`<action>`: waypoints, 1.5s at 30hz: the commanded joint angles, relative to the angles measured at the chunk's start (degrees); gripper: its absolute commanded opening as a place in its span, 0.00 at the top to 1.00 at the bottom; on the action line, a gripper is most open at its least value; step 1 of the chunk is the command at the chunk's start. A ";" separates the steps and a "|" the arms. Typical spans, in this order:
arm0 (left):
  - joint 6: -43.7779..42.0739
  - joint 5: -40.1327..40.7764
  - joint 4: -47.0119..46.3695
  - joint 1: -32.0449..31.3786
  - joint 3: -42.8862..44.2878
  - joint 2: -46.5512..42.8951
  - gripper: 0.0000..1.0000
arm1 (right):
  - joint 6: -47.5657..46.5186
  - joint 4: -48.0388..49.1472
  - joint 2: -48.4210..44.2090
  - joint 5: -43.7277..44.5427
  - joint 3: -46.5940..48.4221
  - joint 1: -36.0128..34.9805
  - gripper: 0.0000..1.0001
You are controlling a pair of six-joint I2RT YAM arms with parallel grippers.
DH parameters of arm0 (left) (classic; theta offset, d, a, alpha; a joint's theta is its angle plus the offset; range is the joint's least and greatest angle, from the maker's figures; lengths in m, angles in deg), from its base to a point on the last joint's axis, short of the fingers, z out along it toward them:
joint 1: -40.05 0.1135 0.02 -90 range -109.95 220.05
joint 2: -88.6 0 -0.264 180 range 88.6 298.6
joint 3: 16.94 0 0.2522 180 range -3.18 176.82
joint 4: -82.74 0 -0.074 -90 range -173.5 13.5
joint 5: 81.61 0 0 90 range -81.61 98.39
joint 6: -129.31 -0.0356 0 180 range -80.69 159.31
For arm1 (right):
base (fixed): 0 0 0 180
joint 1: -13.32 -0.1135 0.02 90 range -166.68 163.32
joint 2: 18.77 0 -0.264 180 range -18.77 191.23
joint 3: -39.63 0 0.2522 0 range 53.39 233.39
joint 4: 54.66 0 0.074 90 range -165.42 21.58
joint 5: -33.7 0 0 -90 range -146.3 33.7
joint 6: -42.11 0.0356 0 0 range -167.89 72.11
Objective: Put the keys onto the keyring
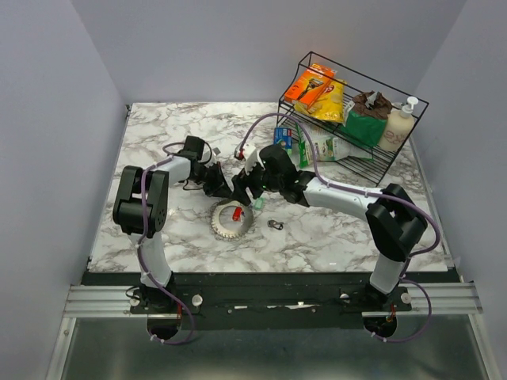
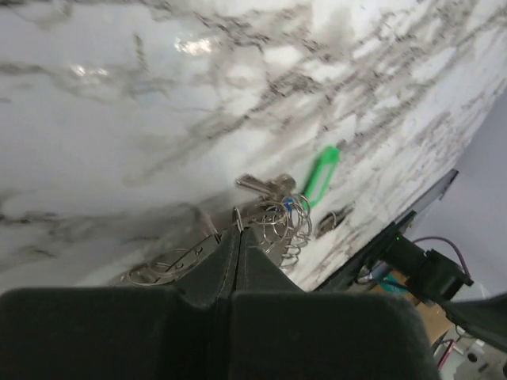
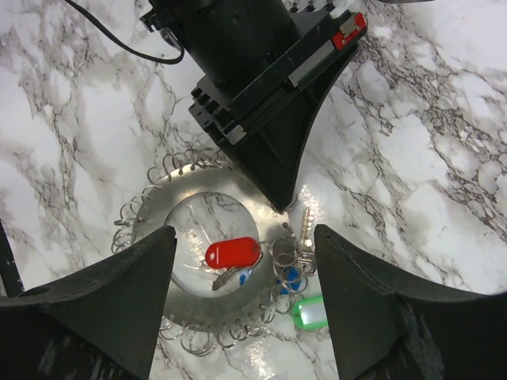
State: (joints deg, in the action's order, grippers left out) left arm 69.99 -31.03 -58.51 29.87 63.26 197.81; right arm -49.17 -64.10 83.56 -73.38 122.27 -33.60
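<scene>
The keyring (image 3: 158,207) is a flat silver disc with many small wire loops round its rim, lying on the marble (image 1: 224,231). A red-tagged key (image 3: 232,253) rests in its middle hole. At its rim sit a silver key (image 3: 305,226), a blue tag (image 3: 291,279) and a green tag (image 3: 310,313); the green tag (image 2: 321,172) also shows in the left wrist view. My left gripper (image 2: 238,234) is shut, its tip pinching a small wire loop on the keyring's rim (image 3: 279,198). My right gripper (image 3: 245,265) hovers open above the keyring, fingers (image 3: 119,305) either side of the red tag.
A small loose metal piece (image 1: 275,226) lies right of the keyring. A black wire rack (image 1: 352,107) at the back right holds snack packets and a white bottle (image 1: 398,127). Small cartons (image 1: 323,148) stand in front of it. Grey walls surround the table.
</scene>
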 commanded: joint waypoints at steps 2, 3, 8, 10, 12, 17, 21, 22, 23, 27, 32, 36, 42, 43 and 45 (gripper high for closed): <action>-2.11 5.84 0.76 0.33 4.84 4.87 1.00 | 4.26 -3.53 2.18 2.14 2.84 0.51 0.21; -2.29 5.84 0.76 0.33 5.28 6.00 1.00 | 4.53 -3.61 2.18 2.31 2.75 0.60 0.22; -1.85 4.79 -0.82 0.33 4.85 6.72 1.00 | 5.41 -3.96 2.70 2.75 2.57 0.77 0.21; -1.59 4.79 -1.78 0.33 4.32 6.02 1.00 | 5.67 -4.05 2.88 2.84 2.40 0.69 0.21; -1.15 4.27 -2.49 0.33 4.06 5.14 0.98 | 5.94 -4.05 3.06 2.84 2.31 0.86 0.21; -0.53 2.16 -3.64 0.33 4.58 4.61 0.66 | 6.29 -3.97 3.41 2.67 2.66 0.86 0.22; -0.09 2.24 -4.16 0.33 4.67 3.47 0.59 | 6.38 -4.05 3.32 2.75 2.75 0.86 0.22; -0.09 2.15 -4.16 0.33 4.67 3.21 0.58 | 6.38 -4.05 3.32 2.93 2.75 0.86 0.22; 0.00 1.89 -4.25 0.33 4.67 2.94 0.57 | 6.55 -4.05 3.32 3.02 2.84 0.86 0.22; 1.66 -0.47 -6.27 0.42 3.97 0.23 0.56 | 6.64 -4.05 2.97 3.11 3.28 0.86 0.22; 3.42 -3.99 -8.03 0.51 4.40 -0.84 0.56 | 6.82 -3.97 2.00 3.72 3.28 0.86 0.22; 3.69 -4.09 -8.38 0.77 4.58 -2.68 0.56 | 6.82 -4.05 1.56 3.81 3.54 0.77 0.22; 5.53 -1.64 -9.61 3.66 3.71 -6.10 0.55 | 8.04 -6.16 2.97 3.11 5.64 0.86 0.22; 5.71 -1.02 -9.09 4.28 3.53 -6.81 0.55 | 8.22 -6.77 3.49 3.11 6.35 0.86 0.23; 5.36 2.57 -7.86 6.39 3.26 -9.52 0.55 | 9.09 -9.49 5.15 3.63 9.33 0.86 0.25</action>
State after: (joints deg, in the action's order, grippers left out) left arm 74.58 -32.80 -66.70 32.71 67.47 194.38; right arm -41.94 -69.45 86.33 -70.89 126.56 -32.96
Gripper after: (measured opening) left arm 0.447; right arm 0.764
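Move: The left hand still pinches the keyring's far edge just above the table, with the keyring's middle about 6 cm back of it and level sideways. From the same hand, the red tag inside the hole is 5 cm back and 2 cm right; the green tag is some 2 cm back and 8 cm right. From the right hand, the keyring's middle is roughly 3 cm back, 4 cm left and 9 cm below. The left hand eases the keyring's far edge forward and down, half-opens, rises about 7 cm; the open right hand dips. ##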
